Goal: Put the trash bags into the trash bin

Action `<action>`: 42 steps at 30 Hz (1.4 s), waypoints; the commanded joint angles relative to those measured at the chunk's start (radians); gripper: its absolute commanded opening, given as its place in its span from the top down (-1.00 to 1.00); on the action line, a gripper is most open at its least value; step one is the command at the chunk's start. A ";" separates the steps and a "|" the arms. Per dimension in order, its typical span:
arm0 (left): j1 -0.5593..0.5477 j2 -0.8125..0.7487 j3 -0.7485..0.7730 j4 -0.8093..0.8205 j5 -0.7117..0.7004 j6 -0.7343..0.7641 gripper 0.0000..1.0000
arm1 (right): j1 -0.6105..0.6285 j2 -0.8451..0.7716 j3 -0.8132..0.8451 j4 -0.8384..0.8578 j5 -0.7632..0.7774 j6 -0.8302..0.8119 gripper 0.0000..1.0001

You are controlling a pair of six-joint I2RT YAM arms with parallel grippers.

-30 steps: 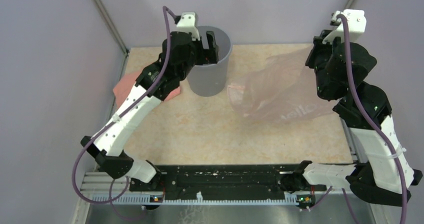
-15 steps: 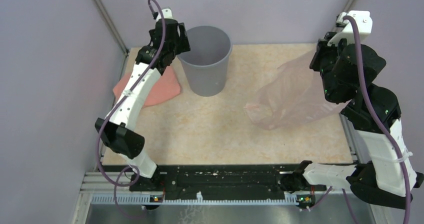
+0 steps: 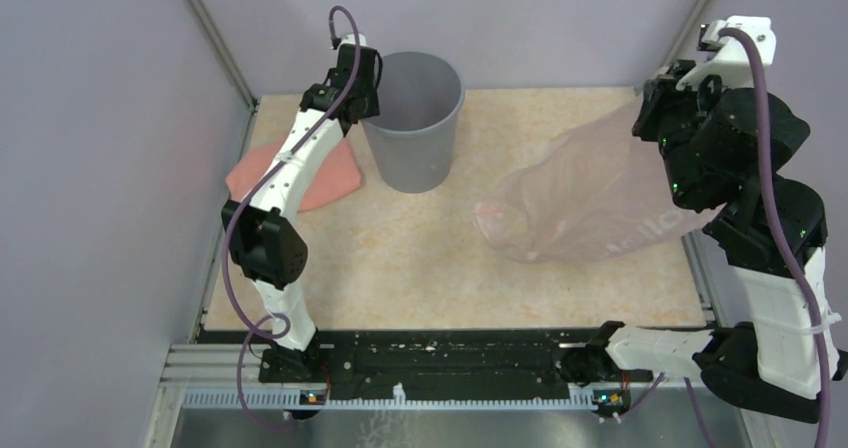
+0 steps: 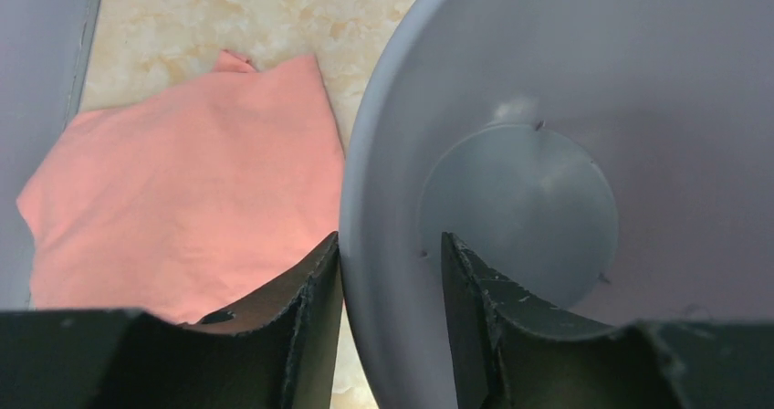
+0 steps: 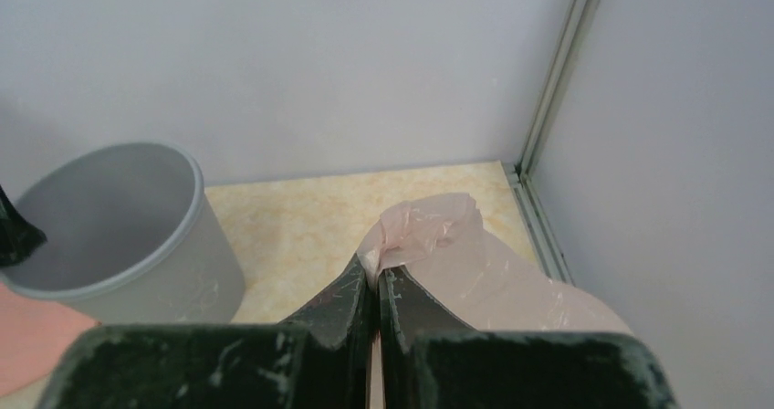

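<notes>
The pale-pink translucent trash bag (image 3: pixel 590 203) hangs from my right gripper (image 3: pixel 655 98), which is raised at the far right. In the right wrist view the jaws (image 5: pixel 374 267) are shut on a bunched bit of the bag's film (image 5: pixel 429 231). The bag's lower end trails towards the table's middle. The grey trash bin (image 3: pixel 410 148) stands upright at the back, with nothing inside. My left gripper (image 3: pixel 360 93) is at its left rim. In the left wrist view the gripper (image 4: pixel 390 240) straddles the rim (image 4: pixel 365 153), one finger outside and one inside, with a gap still between them.
A salmon-pink cloth (image 3: pixel 335 178) lies flat on the table left of the bin, partly under my left arm, and shows in the left wrist view (image 4: pixel 183 208). Grey walls close in the back and both sides. A metal rail (image 3: pixel 700 268) edges the table's right side.
My left arm came down from above the bin to its left rim, and its jaws narrowed over that rim. My right gripper barely moved, still holding the bag.
</notes>
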 commanded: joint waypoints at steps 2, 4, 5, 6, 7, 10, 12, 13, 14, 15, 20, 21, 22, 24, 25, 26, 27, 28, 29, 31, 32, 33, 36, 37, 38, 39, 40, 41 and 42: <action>0.005 0.002 0.045 -0.008 0.027 0.035 0.15 | -0.004 0.003 0.074 0.001 -0.023 -0.011 1.00; 0.005 0.000 0.039 -0.010 0.044 0.039 0.29 | -0.004 0.014 0.096 -0.005 -0.025 -0.012 1.00; 0.005 0.002 0.040 -0.013 0.055 0.044 0.34 | -0.004 0.020 0.107 -0.007 -0.024 -0.012 1.00; 0.005 0.002 0.041 -0.017 0.066 0.047 0.40 | -0.004 0.024 0.116 -0.007 -0.024 -0.012 1.00; 0.004 0.005 0.042 -0.020 0.074 0.049 0.47 | -0.004 0.029 0.128 -0.006 -0.025 -0.034 1.00; 0.005 0.007 0.048 -0.031 0.104 0.057 0.68 | -0.005 0.041 0.163 -0.002 -0.030 -0.049 1.00; 0.005 0.003 0.054 -0.039 0.126 0.057 0.82 | -0.004 0.051 0.195 -0.002 -0.037 -0.053 1.00; 0.005 0.001 0.058 -0.044 0.141 0.057 0.89 | -0.004 0.056 0.211 0.000 -0.040 -0.055 1.00; 0.005 0.001 0.064 -0.051 0.152 0.057 0.95 | -0.004 0.061 0.226 0.002 -0.042 -0.058 1.00; 0.004 0.002 0.074 -0.061 0.165 0.057 1.00 | -0.004 0.067 0.242 0.003 -0.044 -0.063 1.00; 0.001 0.014 0.133 -0.136 0.241 0.055 1.00 | -0.004 0.098 0.319 0.028 -0.052 -0.079 1.00; 0.000 0.011 0.134 -0.142 0.255 0.054 1.00 | -0.004 0.104 0.334 0.036 -0.058 -0.079 1.00; -0.002 0.007 0.134 -0.149 0.275 0.054 1.00 | -0.004 0.108 0.348 0.047 -0.066 -0.082 1.00; -0.008 -0.005 0.130 -0.159 0.303 0.049 1.00 | -0.006 0.105 0.355 0.094 -0.078 -0.090 1.00; -0.012 -0.012 0.124 -0.162 0.314 0.046 1.00 | -0.004 0.103 0.359 0.115 -0.089 -0.092 1.00; -0.017 -0.019 0.115 -0.165 0.327 0.041 1.00 | -0.004 0.101 0.363 0.134 -0.102 -0.094 1.00; -0.024 -0.029 0.103 -0.167 0.337 0.037 1.00 | -0.005 0.099 0.366 0.157 -0.116 -0.095 1.00; -0.031 -0.041 0.082 -0.167 0.346 0.033 1.00 | -0.004 0.095 0.366 0.179 -0.131 -0.096 1.00; -0.043 -0.056 0.060 -0.163 0.351 0.029 1.00 | -0.004 0.093 0.368 0.203 -0.145 -0.098 1.00; -0.062 -0.087 0.010 -0.149 0.359 0.019 1.00 | -0.004 0.085 0.368 0.250 -0.175 -0.101 1.00; -0.072 -0.109 -0.011 -0.140 0.365 0.015 1.00 | -0.004 0.080 0.363 0.280 -0.194 -0.107 1.00; -0.083 -0.121 -0.030 -0.135 0.370 0.011 1.00 | -0.004 0.074 0.358 0.310 -0.214 -0.110 1.00; -0.128 -0.151 -0.070 -0.130 0.360 -0.001 1.00 | -0.005 0.058 0.348 0.404 -0.270 -0.125 1.00; -0.146 -0.161 -0.082 -0.128 0.356 -0.006 1.00 | -0.005 0.054 0.348 0.436 -0.282 -0.125 1.00; -0.162 -0.169 -0.099 -0.121 0.352 -0.015 1.00 | -0.005 0.050 0.347 0.465 -0.299 -0.125 1.00; -0.181 -0.179 -0.118 -0.112 0.352 -0.024 1.00 | -0.005 0.048 0.345 0.492 -0.315 -0.125 1.00; -0.198 -0.189 -0.135 -0.102 0.352 -0.033 1.00 | -0.005 0.048 0.342 0.517 -0.330 -0.121 1.00; -0.216 -0.196 -0.152 -0.096 0.350 -0.045 1.00 | -0.005 0.048 0.339 0.537 -0.346 -0.115 1.00; -0.232 -0.203 -0.166 -0.090 0.348 -0.055 1.00 | -0.005 0.049 0.338 0.555 -0.362 -0.105 1.00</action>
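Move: At the bin's left, slightly near rim, the left hand straddles the wall with open fingers; the trash bin's middle lies about 9 cm to its right, 4 cm ahead and 12 cm below. The pink cloth is some 18 cm to the left hand's left and 3 cm ahead, down on the table. From the right hand, which already holds the trash bag, the bin lies roughly 30 cm left, 28 cm ahead and 38 cm below. Closing on the rim first, the left fingers pinch the bin wall between them, then draw it slowly and ever faster to the right and back towards the robot, about 14 cm in all, the hand turning clockwise some 25 degrees. Meanwhile the right hand, keeping its grip on the bag, lifts it about 17 cm, easing back 5 cm or so late on while its fingers tip upward. ##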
